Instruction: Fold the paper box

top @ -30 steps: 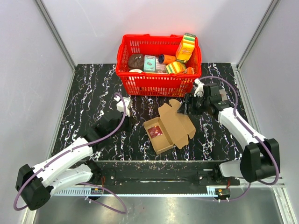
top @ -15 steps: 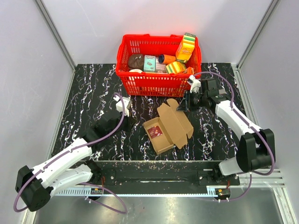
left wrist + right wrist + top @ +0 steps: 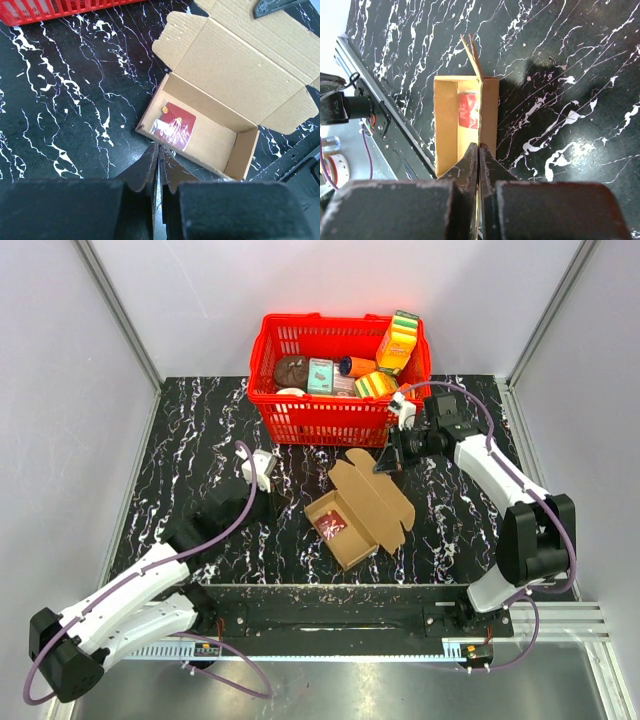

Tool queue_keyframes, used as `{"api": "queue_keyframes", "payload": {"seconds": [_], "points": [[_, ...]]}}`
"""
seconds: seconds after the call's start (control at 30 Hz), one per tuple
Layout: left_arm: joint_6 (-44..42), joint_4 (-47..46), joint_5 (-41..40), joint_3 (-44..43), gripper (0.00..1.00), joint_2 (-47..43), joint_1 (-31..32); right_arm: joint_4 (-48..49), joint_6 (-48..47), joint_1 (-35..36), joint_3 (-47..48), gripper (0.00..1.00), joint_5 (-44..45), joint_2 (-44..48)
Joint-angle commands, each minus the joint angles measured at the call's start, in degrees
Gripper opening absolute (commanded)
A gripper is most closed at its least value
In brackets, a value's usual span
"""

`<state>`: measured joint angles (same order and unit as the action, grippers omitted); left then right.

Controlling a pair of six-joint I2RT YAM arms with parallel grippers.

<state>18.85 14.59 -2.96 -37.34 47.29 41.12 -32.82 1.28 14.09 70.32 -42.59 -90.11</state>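
The paper box (image 3: 352, 540) lies open at mid-table, a brown cardboard tray with its lid (image 3: 378, 498) swung back to the right. A small red packet (image 3: 330, 527) lies inside. My right gripper (image 3: 388, 462) is at the lid's far edge and shut on it; in the right wrist view the lid (image 3: 481, 107) runs edge-on from between the fingertips of the right gripper (image 3: 479, 147). My left gripper (image 3: 272, 498) hovers left of the box, shut and empty. In the left wrist view the left gripper (image 3: 159, 150) points at the tray's near wall (image 3: 200, 162), just short of the packet (image 3: 172, 126).
A red basket (image 3: 330, 422) filled with colourful packages stands at the back, just behind the lid and the right gripper; its wall (image 3: 50, 7) shows in the left wrist view. The table's metal front rail (image 3: 375, 115) runs close to the box.
The right gripper has closed from wide open onto the lid's far edge while shifting left and toward the basket. The left arm has drawn slightly away to the left, still shut.
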Motion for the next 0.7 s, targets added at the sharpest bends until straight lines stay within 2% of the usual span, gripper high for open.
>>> {"api": "queue_keyframes", "payload": {"seconds": [0.0,0.17,0.27,0.43,0.5,0.67], "points": [[-0.3,0.3,0.2,-2.0,0.08,-1.9,-0.3,-4.2,-6.7,0.2,6.5,0.02,-2.2,-1.1],[-0.1,1.5,-0.4,-2.5,0.08,-2.6,-0.3,-8.9,-15.9,1.9,12.2,0.02,-3.1,-3.0],[0.0,1.8,-0.6,-2.7,0.08,-2.3,-0.3,-15.2,-21.7,3.1,18.3,0.03,-2.9,-6.3],[0.0,2.4,-0.9,-3.2,0.08,-1.9,-0.3,-32.1,-34.5,6.1,33.5,0.06,-5.0,-15.2],[-0.1,2.8,-1.2,-3.4,0.08,-2.0,-0.3,-38.8,-38.1,8.0,37.6,0.07,-1.5,-19.6],[-0.6,4.0,-1.9,-4.0,0.08,-2.5,-0.3,-43.6,-43.4,12.4,43.1,0.07,9.7,-23.8]]}}
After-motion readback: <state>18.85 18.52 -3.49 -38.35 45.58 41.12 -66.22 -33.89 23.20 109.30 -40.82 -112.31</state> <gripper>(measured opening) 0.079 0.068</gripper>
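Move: The tray of the box, its lid already pinched near the free edge by the right hand, lies about 10 cm back, 8 cm left and 12 cm below that hand. The red packet inside it sits some 9 cm back and 10 cm left of the right hand, 14 cm down; the red basket's middle is about 19 cm ahead, 7 cm left. From the left hand, the tray is about 3 cm ahead and 11 cm right, 16 cm below. The box is swung round by its raised lid, which the right hand keeps pinched: the hand goes about 5 cm left and some 2 cm forward, across in front of the basket, first rising about 4.5 cm, then sinking roughly half of that again. Its wrist turns about 30 degrees counter-clockwise, picking up speed, with the fingers still shut on the cardboard. ##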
